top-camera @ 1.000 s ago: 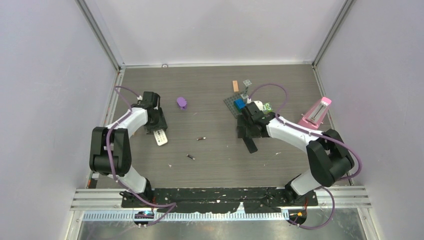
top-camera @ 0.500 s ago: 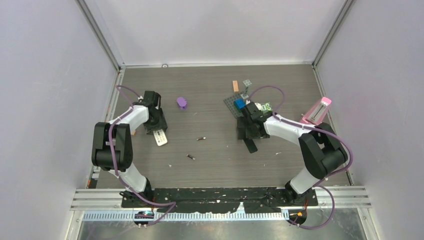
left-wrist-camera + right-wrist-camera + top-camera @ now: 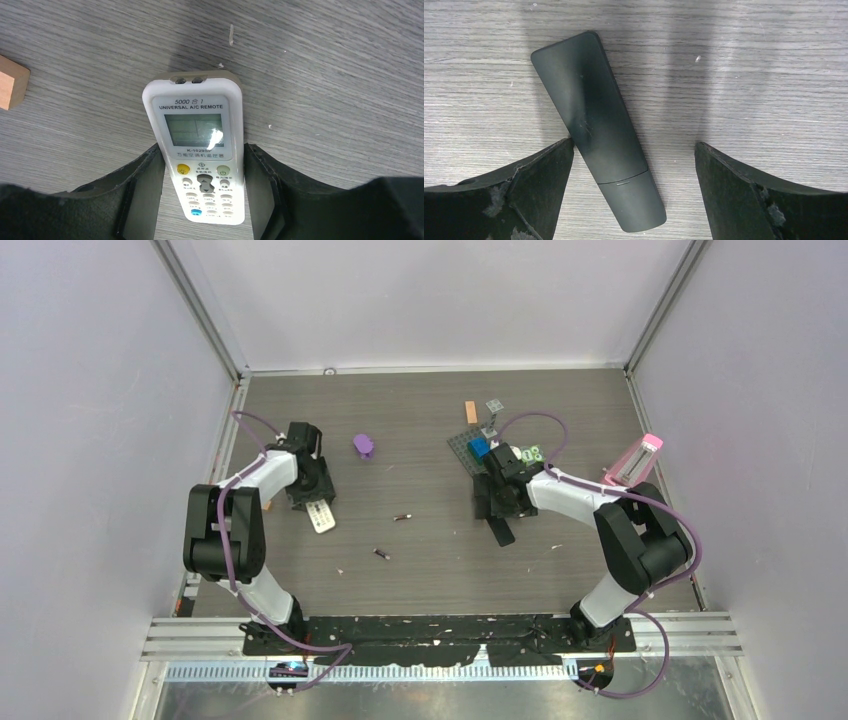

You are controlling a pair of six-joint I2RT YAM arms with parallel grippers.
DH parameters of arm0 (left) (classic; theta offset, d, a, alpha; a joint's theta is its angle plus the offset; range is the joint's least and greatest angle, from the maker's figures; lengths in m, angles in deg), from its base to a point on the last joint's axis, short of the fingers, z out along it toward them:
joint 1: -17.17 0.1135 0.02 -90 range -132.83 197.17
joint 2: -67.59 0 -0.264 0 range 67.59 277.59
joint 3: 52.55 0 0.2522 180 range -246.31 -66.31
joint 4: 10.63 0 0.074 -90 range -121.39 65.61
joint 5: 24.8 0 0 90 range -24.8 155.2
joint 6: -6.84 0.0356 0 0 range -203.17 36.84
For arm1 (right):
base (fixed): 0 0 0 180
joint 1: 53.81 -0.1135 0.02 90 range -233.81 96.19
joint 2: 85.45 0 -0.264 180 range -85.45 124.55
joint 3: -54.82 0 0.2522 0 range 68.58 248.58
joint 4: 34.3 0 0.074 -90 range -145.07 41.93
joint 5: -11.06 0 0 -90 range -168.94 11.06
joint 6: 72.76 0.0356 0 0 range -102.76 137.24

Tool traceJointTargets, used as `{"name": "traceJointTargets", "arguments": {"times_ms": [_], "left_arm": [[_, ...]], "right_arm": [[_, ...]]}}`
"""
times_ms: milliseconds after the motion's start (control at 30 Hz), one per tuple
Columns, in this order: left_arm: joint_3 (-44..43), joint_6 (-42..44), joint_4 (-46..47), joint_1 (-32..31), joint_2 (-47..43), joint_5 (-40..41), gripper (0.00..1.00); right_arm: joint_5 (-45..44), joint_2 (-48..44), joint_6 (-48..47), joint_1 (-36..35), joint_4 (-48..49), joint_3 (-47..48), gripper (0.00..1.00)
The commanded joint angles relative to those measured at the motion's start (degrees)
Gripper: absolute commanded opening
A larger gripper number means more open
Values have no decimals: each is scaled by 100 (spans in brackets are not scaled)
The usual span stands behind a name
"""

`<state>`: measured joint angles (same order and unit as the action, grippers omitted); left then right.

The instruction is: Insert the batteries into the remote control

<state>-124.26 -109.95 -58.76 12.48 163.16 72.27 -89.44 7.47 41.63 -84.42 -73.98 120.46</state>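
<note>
A white remote control (image 3: pixel 200 135) lies face up on the table, buttons toward my left wrist. My left gripper (image 3: pixel 204 150) is shut on its lower half, both fingers against its sides; the top view shows this gripper (image 3: pixel 317 502) at the left. A black remote control (image 3: pixel 596 125) lies back up, its battery cover seam showing. Around it my right gripper (image 3: pixel 634 145) stands open, the left finger touching its edge and the right finger well apart. Two small dark batteries (image 3: pixel 402 516) (image 3: pixel 381 554) lie loose on the table between the arms.
A purple object (image 3: pixel 364 446) sits to the right of the left gripper. A grey baseplate (image 3: pixel 462 452) with a blue brick, an orange block (image 3: pixel 471 411) and a pink container (image 3: pixel 632 462) stand at the back right. A wooden block (image 3: pixel 11 82) lies left of the white remote.
Both arms have shifted their elbows a little, the right one drawing in toward the middle. The remotes and the batteries lie where they were.
</note>
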Motion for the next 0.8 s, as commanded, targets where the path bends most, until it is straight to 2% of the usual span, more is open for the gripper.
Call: {"name": "traceJointTargets", "arguments": {"times_ms": [0,167,233,400,767], "left_arm": [[-208,94,-95,53,-160,91,58],[-225,154,-139,54,-152,72,59],[-228,196,-153,48,-162,83,66],[-205,253,-141,49,-226,102,76],[-212,213,-244,46,-859,275,78]], "right_arm": [[128,57,-62,30,97,96,95],[176,59,-69,29,98,94,94],[193,47,-71,34,107,94,94],[235,-41,-70,29,181,18,97],[518,84,-125,29,190,1,92]]}}
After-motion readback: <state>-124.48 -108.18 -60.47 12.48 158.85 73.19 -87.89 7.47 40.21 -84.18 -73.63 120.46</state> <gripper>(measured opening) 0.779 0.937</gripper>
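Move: The remote control lies face up between the left fingertips, its middle about 1 cm back and 1 cm below; an orange block sits about 12 cm to its left and 3 cm farther out. From the left hand, a purple toy is some 13 cm ahead and 11 right, a battery 20 right and 4 back. The black remote lies about 2 cm left of the right hand point, level fore and aft, the grey baseplate 14 cm ahead and 7 left. The left fingers, still close along both long sides of the remote control as it lies on the table, spread from a bit over half open to about three quarters and let go of the sides, the hand easing back barely half a centimetre; only then does the hand lift straight up, gaining speed, about 2 cm clear. The right hand stays low with its gripper nearly fully open, straddling the black remote without closing on it. ##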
